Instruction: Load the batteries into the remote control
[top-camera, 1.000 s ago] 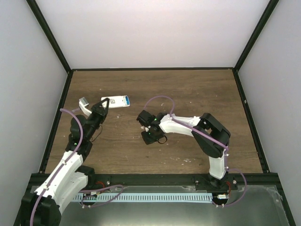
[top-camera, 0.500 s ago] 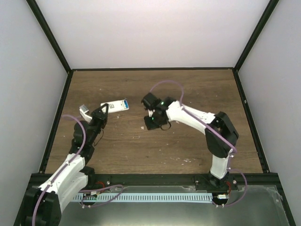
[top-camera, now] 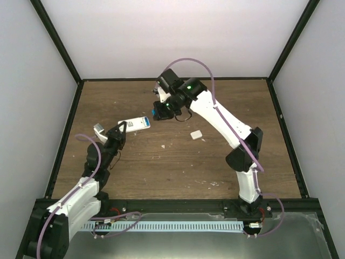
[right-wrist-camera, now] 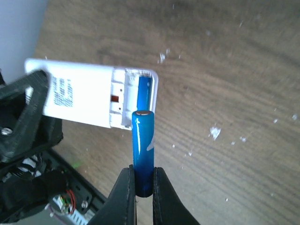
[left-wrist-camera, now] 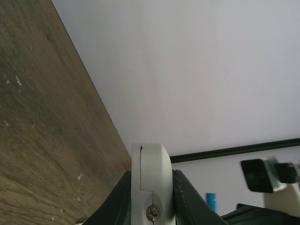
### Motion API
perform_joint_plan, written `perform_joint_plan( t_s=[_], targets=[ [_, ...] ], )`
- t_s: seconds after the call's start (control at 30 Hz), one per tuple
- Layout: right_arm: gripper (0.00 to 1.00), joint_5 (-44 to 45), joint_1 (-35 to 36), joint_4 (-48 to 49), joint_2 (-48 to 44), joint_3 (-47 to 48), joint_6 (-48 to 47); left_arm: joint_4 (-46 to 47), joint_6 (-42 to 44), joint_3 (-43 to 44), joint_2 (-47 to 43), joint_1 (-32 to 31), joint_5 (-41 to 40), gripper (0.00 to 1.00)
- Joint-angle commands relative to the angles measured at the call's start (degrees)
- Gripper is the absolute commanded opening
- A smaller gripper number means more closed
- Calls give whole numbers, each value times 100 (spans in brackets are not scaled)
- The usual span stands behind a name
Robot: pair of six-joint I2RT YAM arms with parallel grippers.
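Observation:
The white remote control (top-camera: 135,124) is held off the table at its left end by my left gripper (top-camera: 122,130), which is shut on it. In the left wrist view the remote (left-wrist-camera: 151,178) shows end-on between the black fingers (left-wrist-camera: 187,201). My right gripper (right-wrist-camera: 143,183) is shut on a blue battery (right-wrist-camera: 143,150), whose tip stands just in front of the remote's (right-wrist-camera: 84,96) open compartment. A second blue battery (right-wrist-camera: 144,89) lies in the compartment's right slot. From above, the right gripper (top-camera: 160,111) hovers at the remote's right end.
A small white squarish cover piece (top-camera: 196,135) lies loose on the wooden table (top-camera: 215,162), right of the remote. White crumbs dot the wood. Black frame posts and pale walls bound the table.
My right arm has risen from the table's middle and swung back-left to the remote's open end, carrying the battery. The cover piece it hid now shows. The left arm shifted slightly.

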Motion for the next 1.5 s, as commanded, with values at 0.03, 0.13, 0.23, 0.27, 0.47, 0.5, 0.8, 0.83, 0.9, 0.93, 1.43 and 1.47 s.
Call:
perform_joint_plan(
  t_s=[0.03, 0.13, 0.23, 0.27, 0.47, 0.5, 0.8, 0.83, 0.9, 0.93, 1.43, 1.47],
  targets=[
    [2, -586, 29, -535, 261, 179, 91, 754, -47, -55, 176, -139, 69, 0],
    [2, -534, 49, -530, 261, 111, 110, 937, -29, -75, 325, -252, 107, 0],
    [2, -553, 79, -518, 262, 22, 152, 1033, 4, -79, 434, -371, 99, 0],
    [2, -553, 96, -502, 256, -5, 160, 1063, 10, -77, 469, -399, 106, 0],
    [2, -671, 134, -524, 264, -206, 286, 1270, 103, -82, 594, -534, 61, 0],
    [2, -660, 143, -552, 274, -229, 291, 1292, 133, -78, 611, -569, 37, 0],
    [3, -727, 154, -557, 261, -436, 508, 1779, 105, -109, 986, -688, -8, 0],
    [3, -718, 155, -557, 264, -440, 530, 1795, 104, -104, 1009, -693, -3, 0],
    [4, -703, 155, -557, 282, -424, 573, 1810, 121, -99, 1029, -696, 1, 0],
    [4, -698, 150, -553, 294, -413, 611, 1810, 142, -91, 1033, -697, 8, 0],
    [3, -506, -1, -557, 398, -343, 883, 1592, 249, -113, 926, -697, 113, 0],
    [3, -489, -3, -557, 409, -329, 890, 1576, 272, -106, 924, -697, 147, 0]
  ],
)
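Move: The right hand holds a battery, with the remote's open battery bay about 4 cm left, 3 cm back and 7 cm below. The first battery already sits in the bay, roughly 3 cm left, 3 cm back and 7 cm below that hand. A white piece lies on the table about 16 cm right, level fore-and-aft and 25 cm below. From the left hand, gripping the remote, the bay is some 8 cm right, 1 cm ahead, level in height. Right hand lowers its battery 6 cm and back towards the bay, tilting; left brings the remote 4 cm right. ##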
